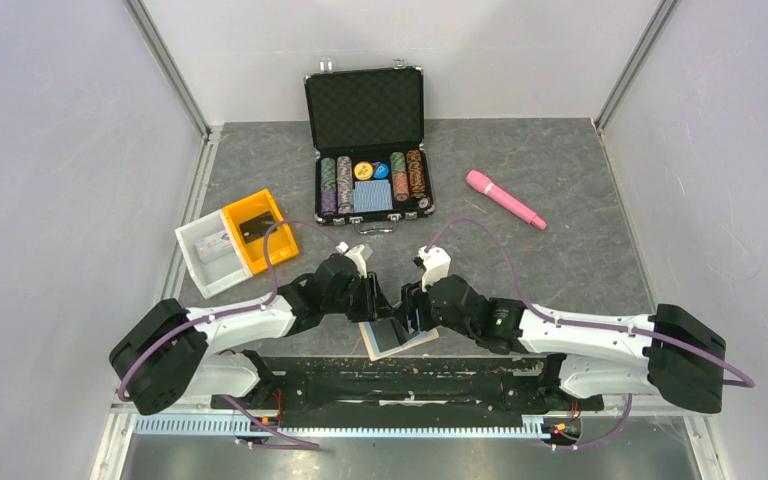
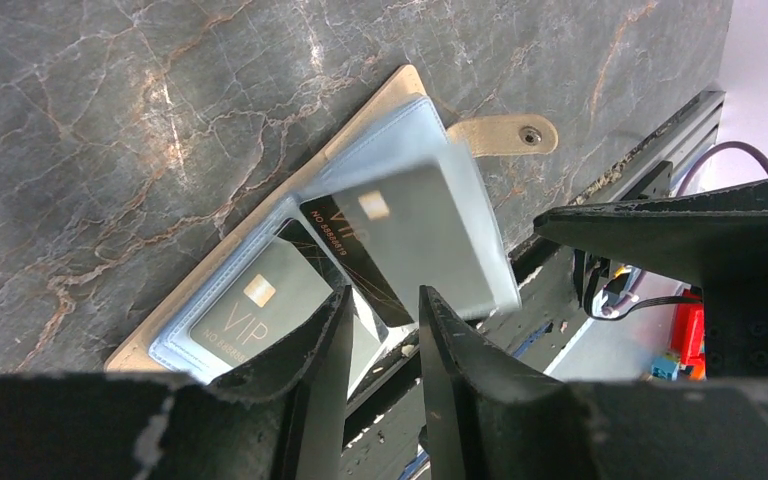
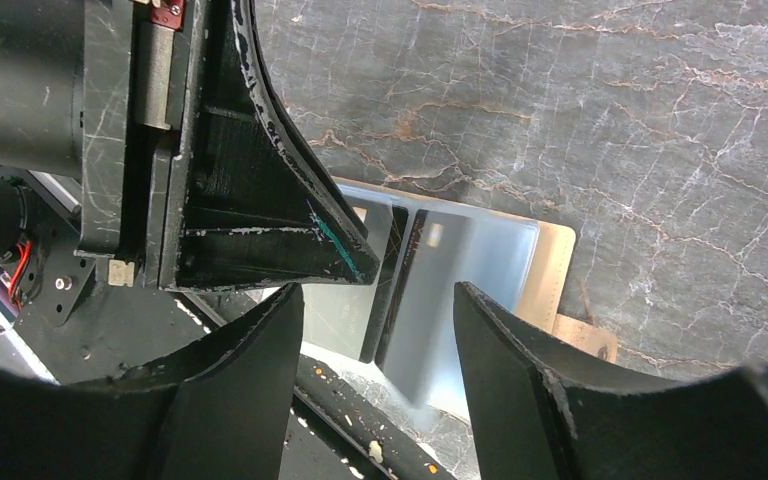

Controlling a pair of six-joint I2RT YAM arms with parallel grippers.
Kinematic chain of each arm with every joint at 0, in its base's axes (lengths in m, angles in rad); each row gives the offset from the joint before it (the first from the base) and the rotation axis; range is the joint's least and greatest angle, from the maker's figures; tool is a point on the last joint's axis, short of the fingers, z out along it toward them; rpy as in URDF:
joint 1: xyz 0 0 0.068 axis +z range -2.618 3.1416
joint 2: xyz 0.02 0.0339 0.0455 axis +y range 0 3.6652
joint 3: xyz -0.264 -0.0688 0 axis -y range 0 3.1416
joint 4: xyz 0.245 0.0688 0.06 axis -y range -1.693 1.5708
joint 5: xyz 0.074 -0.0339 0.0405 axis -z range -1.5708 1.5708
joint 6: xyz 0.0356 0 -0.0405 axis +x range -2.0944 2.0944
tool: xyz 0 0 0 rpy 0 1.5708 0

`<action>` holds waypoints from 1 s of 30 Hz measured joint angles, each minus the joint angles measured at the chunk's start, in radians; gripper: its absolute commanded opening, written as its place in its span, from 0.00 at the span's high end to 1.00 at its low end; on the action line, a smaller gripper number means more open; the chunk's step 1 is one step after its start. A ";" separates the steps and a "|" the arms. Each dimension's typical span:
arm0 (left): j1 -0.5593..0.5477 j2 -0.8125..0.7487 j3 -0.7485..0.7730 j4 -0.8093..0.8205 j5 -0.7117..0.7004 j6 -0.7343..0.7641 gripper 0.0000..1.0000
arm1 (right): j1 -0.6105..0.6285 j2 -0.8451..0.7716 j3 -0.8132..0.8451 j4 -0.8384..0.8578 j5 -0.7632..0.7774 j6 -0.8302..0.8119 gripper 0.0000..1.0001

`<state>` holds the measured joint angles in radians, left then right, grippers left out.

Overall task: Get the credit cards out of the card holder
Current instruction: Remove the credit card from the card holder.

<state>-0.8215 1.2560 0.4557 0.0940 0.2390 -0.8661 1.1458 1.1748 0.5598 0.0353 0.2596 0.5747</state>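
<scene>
The tan card holder (image 1: 400,342) lies open at the table's near edge, between my two grippers. In the left wrist view its blue-grey panels (image 2: 400,130) hold a grey VIP card (image 2: 260,300) and a black VIP card (image 2: 345,245). One clear sleeve with a grey chip card (image 2: 420,225) is lifted and blurred. My left gripper (image 2: 385,295) is partly open over the black card's lower corner, its left finger (image 2: 320,340) over the left panel. My right gripper (image 3: 378,290) is partly open, and the raised sleeve (image 3: 460,270) stands between its fingers. Both grippers (image 1: 385,310) (image 1: 412,315) nearly touch.
An open black poker-chip case (image 1: 370,140) stands at the back. A pink pen-like thing (image 1: 505,198) lies back right. An orange bin (image 1: 250,230) and a white bin (image 1: 210,255) sit at the left. The black front rail (image 1: 390,375) runs right below the holder.
</scene>
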 measured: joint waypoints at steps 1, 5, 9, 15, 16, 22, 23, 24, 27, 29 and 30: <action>0.000 0.000 0.000 0.001 0.000 -0.001 0.62 | 0.000 0.000 0.000 0.000 0.000 -0.002 0.41; 0.000 0.000 0.000 0.003 -0.001 -0.011 0.62 | 0.000 0.000 0.000 -0.001 0.000 -0.010 0.43; 0.000 0.000 0.006 -0.017 -0.023 -0.013 0.62 | 0.000 0.000 0.000 0.000 0.000 -0.019 0.47; 0.000 -0.020 0.010 -0.073 -0.072 -0.013 0.62 | 0.000 0.034 0.001 0.004 -0.010 -0.026 0.51; 0.000 -0.027 0.009 -0.078 -0.078 -0.013 0.62 | 0.000 0.045 0.001 0.006 -0.012 -0.026 0.52; 0.000 -0.062 -0.024 -0.068 -0.078 -0.021 0.61 | -0.013 0.104 0.000 0.011 -0.037 -0.026 0.57; 0.000 -0.062 -0.030 -0.064 -0.076 -0.023 0.61 | -0.022 0.106 0.000 0.014 -0.046 -0.026 0.58; 0.000 -0.062 -0.035 -0.059 -0.074 -0.026 0.61 | -0.032 0.106 -0.002 0.020 -0.053 -0.026 0.59; 0.000 -0.059 -0.040 -0.043 -0.071 -0.035 0.61 | -0.079 0.106 -0.013 0.051 -0.082 -0.026 0.63; 0.000 -0.054 -0.040 -0.024 -0.069 -0.036 0.60 | -0.110 0.106 -0.032 0.078 -0.110 -0.022 0.64; 0.000 -0.050 -0.040 -0.014 -0.068 -0.038 0.59 | -0.124 0.106 -0.045 0.092 -0.124 -0.018 0.64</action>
<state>-0.8215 1.2057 0.4152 0.0803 0.1711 -0.9039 1.0222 1.2804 0.5152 0.1268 0.1352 0.5571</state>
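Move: The card in the holder's right pocket lies about 8 cm below the right hand, roughly level with it fore and aft and some 2 cm to its right. The left card is about 3 cm back and 5 cm to the right hand's left, and the holder's snap strap about 2 cm ahead and 8 cm to its right, both equally far below. From the left hand the right card is about 5 cm to the right, level fore and aft, and 4 cm down. The right hand sinks almost straight down, some 3 cm, over the right pocket of the open holder, then slips about 2 cm forward and 1 cm to its right, its open fingers narrowing by over a third but gripping nothing yet. Beside it the left hand, its gap about the same, eases back about 1.5 cm to its left while turning slightly counter-clockwise, and hovers close over the gap between the two cards. ##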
